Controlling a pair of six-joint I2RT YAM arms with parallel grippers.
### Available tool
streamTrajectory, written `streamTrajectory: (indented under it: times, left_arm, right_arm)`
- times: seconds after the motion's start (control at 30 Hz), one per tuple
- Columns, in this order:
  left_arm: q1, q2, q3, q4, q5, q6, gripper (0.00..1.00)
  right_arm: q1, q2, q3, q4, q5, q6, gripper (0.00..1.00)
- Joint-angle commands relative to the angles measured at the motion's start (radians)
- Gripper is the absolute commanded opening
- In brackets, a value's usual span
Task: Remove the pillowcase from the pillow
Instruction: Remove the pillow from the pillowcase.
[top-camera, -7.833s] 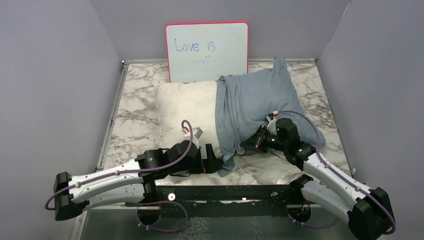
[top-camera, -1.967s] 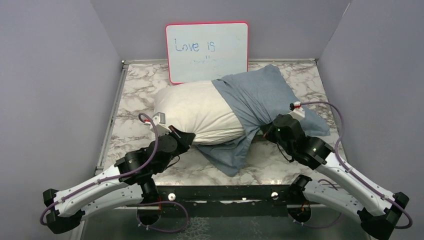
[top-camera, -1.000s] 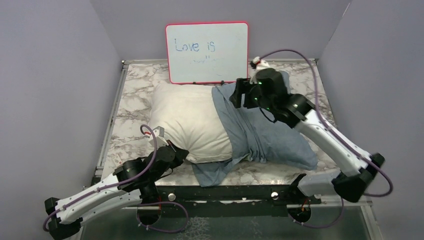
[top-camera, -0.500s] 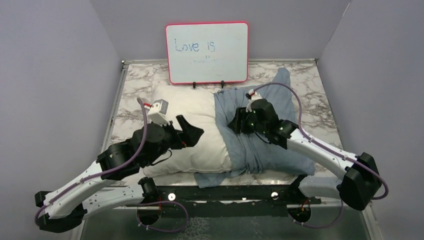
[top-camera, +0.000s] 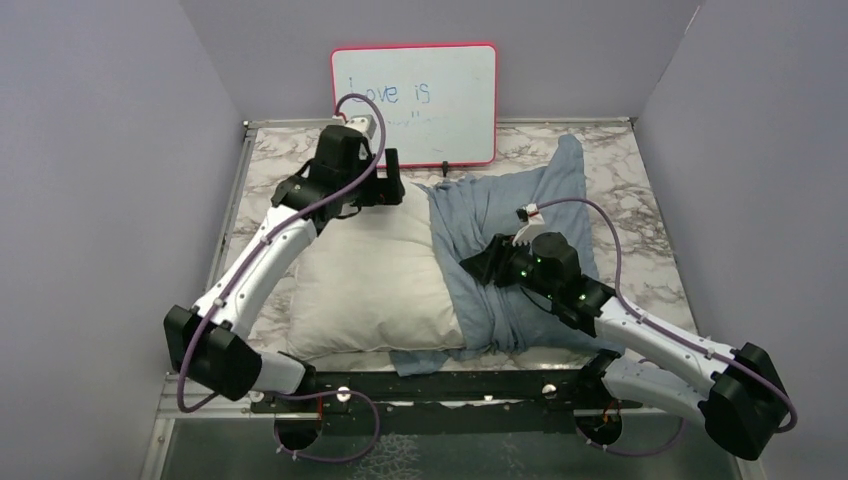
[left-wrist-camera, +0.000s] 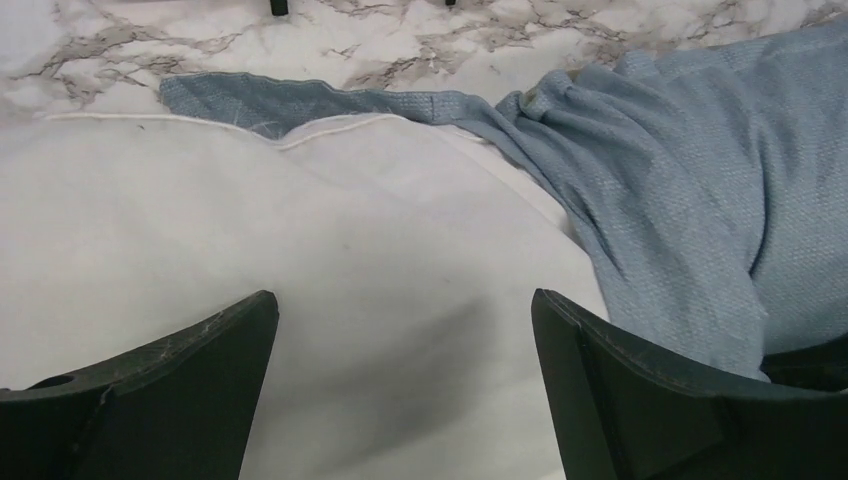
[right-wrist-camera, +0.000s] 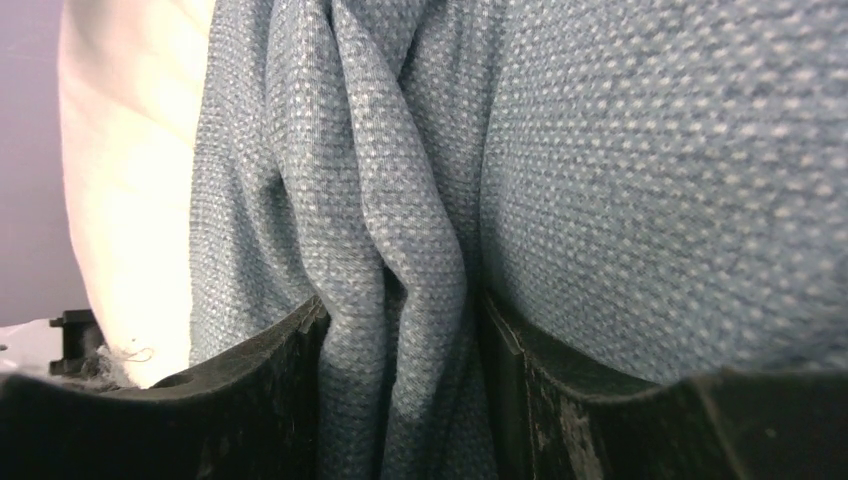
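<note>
The white pillow (top-camera: 375, 275) lies flat on the table, its right half still inside the blue-grey pillowcase (top-camera: 510, 195). My left gripper (top-camera: 392, 186) hovers over the pillow's far edge near the pillowcase opening. In the left wrist view it (left-wrist-camera: 402, 310) is open wide above bare pillow (left-wrist-camera: 300, 240), with pillowcase (left-wrist-camera: 680, 180) to the right. My right gripper (top-camera: 478, 268) rests on the pillowcase's bunched left edge. In the right wrist view it (right-wrist-camera: 400, 310) is shut on a fold of pillowcase (right-wrist-camera: 650, 150), with pillow (right-wrist-camera: 130, 180) showing at the left.
A red-framed whiteboard (top-camera: 414, 103) stands at the back, just behind the left gripper. The marble table (top-camera: 650, 210) is boxed in by grey walls on three sides. A flap of pillowcase (top-camera: 425, 358) sticks out under the pillow's near edge.
The left gripper let go at the pillow's near-left corner, opened and swung to the far edge. The right gripper came down from the far side and closed on the bunched cloth. The pillow settled flat.
</note>
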Motion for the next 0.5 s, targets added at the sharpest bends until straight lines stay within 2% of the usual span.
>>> streamTrajectory:
  times: [0.0,0.07,0.13,0.3,0.37,0.47]
  left_arm:
    - [0.182,0.069,-0.01,0.172,0.504,0.135,0.99]
    - [0.221,0.098,-0.056,0.281,0.639,0.11,0.99]
    - [0.239,0.125,-0.084,0.353,0.706,0.112,0.99]
    - [0.255,0.185,-0.072,0.367,0.697,0.267,0.99]
    - [0.265,0.209,-0.022,0.346,0.684,0.275,0.99]
    - [0.267,0.213,0.015,0.399,0.665,0.276,0.99]
  right_arm:
    - [0.018,0.007,-0.098,-0.312,-0.067,0.003,0.55]
    - [0.018,0.014,-0.102,-0.296,-0.088,-0.002,0.55]
    - [0.018,0.034,-0.096,-0.289,-0.116,-0.001,0.56]
    - [0.018,0.077,-0.092,-0.265,-0.165,0.017,0.56]
    - [0.018,0.081,-0.097,-0.251,-0.171,0.02,0.56]
    - [0.018,0.087,-0.092,-0.242,-0.171,0.019,0.56]
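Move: The pillow's far right corner lies about 10 cm ahead of the open left hand, 7 cm to its right and 14 cm below. The pillow's middle is some 5 cm back, 3 cm left and 15 cm down from that hand; the whiteboard's foot stands about 22 cm ahead and 9 cm right, some 24 cm lower. From the right hand, resting in the pillowcase folds, the corner is roughly 19 cm ahead, 14 cm left and 6 cm down. The open left hand reaches forward about 5 cm, sinking, turning some 20 degrees clockwise towards the pillow's far right corner. ##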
